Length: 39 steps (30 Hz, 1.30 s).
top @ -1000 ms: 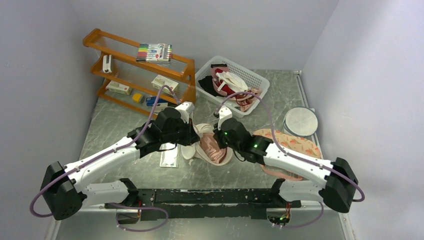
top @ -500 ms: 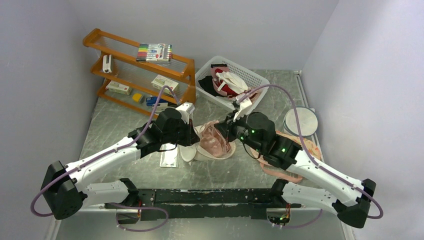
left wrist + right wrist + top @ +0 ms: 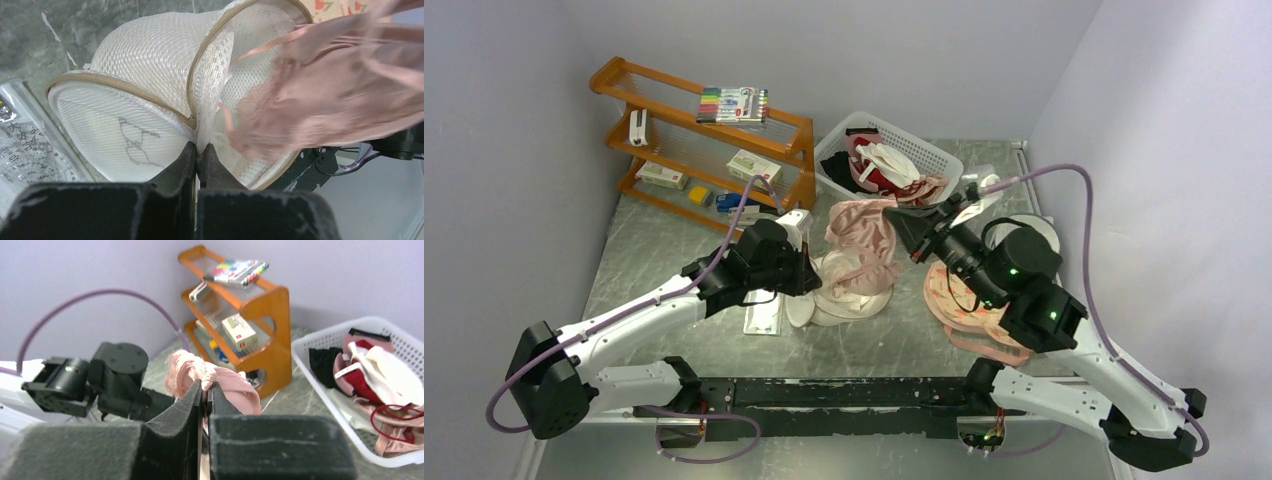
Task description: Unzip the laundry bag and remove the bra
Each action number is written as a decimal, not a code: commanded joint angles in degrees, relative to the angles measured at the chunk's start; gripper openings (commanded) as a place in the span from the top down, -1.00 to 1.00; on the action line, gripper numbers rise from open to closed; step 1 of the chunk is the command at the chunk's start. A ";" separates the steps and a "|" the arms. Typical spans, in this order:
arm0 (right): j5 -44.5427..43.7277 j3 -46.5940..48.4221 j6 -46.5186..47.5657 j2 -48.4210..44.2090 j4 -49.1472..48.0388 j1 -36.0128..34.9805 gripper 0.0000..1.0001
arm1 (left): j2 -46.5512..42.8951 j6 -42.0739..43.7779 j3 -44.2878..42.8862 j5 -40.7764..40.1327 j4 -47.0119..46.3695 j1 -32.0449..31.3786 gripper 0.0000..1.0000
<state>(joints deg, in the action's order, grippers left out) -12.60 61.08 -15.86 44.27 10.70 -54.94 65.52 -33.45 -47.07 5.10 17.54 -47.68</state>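
The laundry bag (image 3: 852, 302), cream-white mesh with a beige zip rim, lies unzipped in the middle of the table. My left gripper (image 3: 810, 281) is shut on its mesh edge at the zip, seen close up in the left wrist view as the bag (image 3: 145, 65) pinched by that gripper (image 3: 200, 150). The pink lace bra (image 3: 864, 238) hangs in the air above the open bag, with its lower part trailing into the opening. My right gripper (image 3: 903, 222) is shut on the bra's upper edge. In the right wrist view the gripper (image 3: 206, 387) clamps the bra (image 3: 227, 381).
An orange wooden shelf (image 3: 704, 130) stands at the back left, and a white basket (image 3: 934, 152) of clothes at the back centre. A grey round disc (image 3: 1025, 243) and peach fruit-patterned pads (image 3: 979, 312) lie to the right. A clear packet (image 3: 762, 313) rests beside the bag.
My right arm has risen and swung back to the right, drawing the bra up out of the bag. The left gripper has kept its hold on the bag's edge.
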 commanded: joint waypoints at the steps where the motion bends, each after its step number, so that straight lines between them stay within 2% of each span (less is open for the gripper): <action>1: -3.92 3.71 3.29 -2.01 -2.30 -0.17 1.00 | -0.80 0.00 0.82 0.01 -0.62 0.23 0.86; 10: -10.83 11.62 8.55 -5.21 0.64 -0.17 1.00 | -1.13 0.28 1.34 0.00 -0.20 0.23 0.86; 16: -22.99 11.12 11.44 -4.65 -3.02 -0.19 1.00 | -0.75 -0.27 1.62 0.78 -1.06 0.25 0.86; 23: -35.65 11.92 20.94 8.20 -10.86 -0.14 1.00 | -0.78 -1.16 2.02 1.83 -1.36 0.26 0.86; 27: -37.46 12.49 25.96 17.83 -20.32 1.64 1.00 | -0.96 -1.74 2.41 2.57 -1.68 0.25 0.86; 30: -34.21 17.76 18.90 26.06 -18.97 8.07 1.00 | -0.91 -2.37 2.51 3.20 -2.01 0.25 0.86; 33: -27.01 24.25 4.14 33.81 -15.37 16.33 1.00 | -0.72 -2.98 2.64 3.80 -2.64 0.19 0.86; 37: -21.89 31.08 -8.15 43.05 -19.09 21.73 1.00 | -0.21 -3.53 2.12 3.78 -2.44 0.14 0.86; 39: -15.50 34.14 -19.81 46.89 -18.64 26.94 1.00 | -0.13 -3.71 1.67 3.55 -2.13 0.12 0.86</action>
<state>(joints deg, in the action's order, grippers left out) -37.95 89.43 -14.46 86.70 -3.92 -34.02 65.45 -36.10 -44.93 7.05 17.10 -47.68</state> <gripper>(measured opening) 0.028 0.091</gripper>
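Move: The laundry basket, where the right hand is taking the pinched bra, lies about 29 cm ahead of it, in line sideways and some 35 cm lower. The laundry bag is about 5 cm ahead, 6 cm left and 36 cm below; the wooden rack 28 cm ahead, 38 cm left, and the strawberry pouch 4 cm ahead, 20 cm right. From the left hand the basket lies 31 cm ahead, 15 cm right, 10 cm below. Up and to the right first, each by about 11 cm, the right hand lifts the still-pinched bra away from the bag, then swings forward some 25 cm to above the basket, sinking most of the way back and regaining part of the sideways shift. The wrist turns clockwise by roughly 45 degrees until the shut fingers point straight ahead. The left hand keeps its pinch on the bag's edge, almost in place. ##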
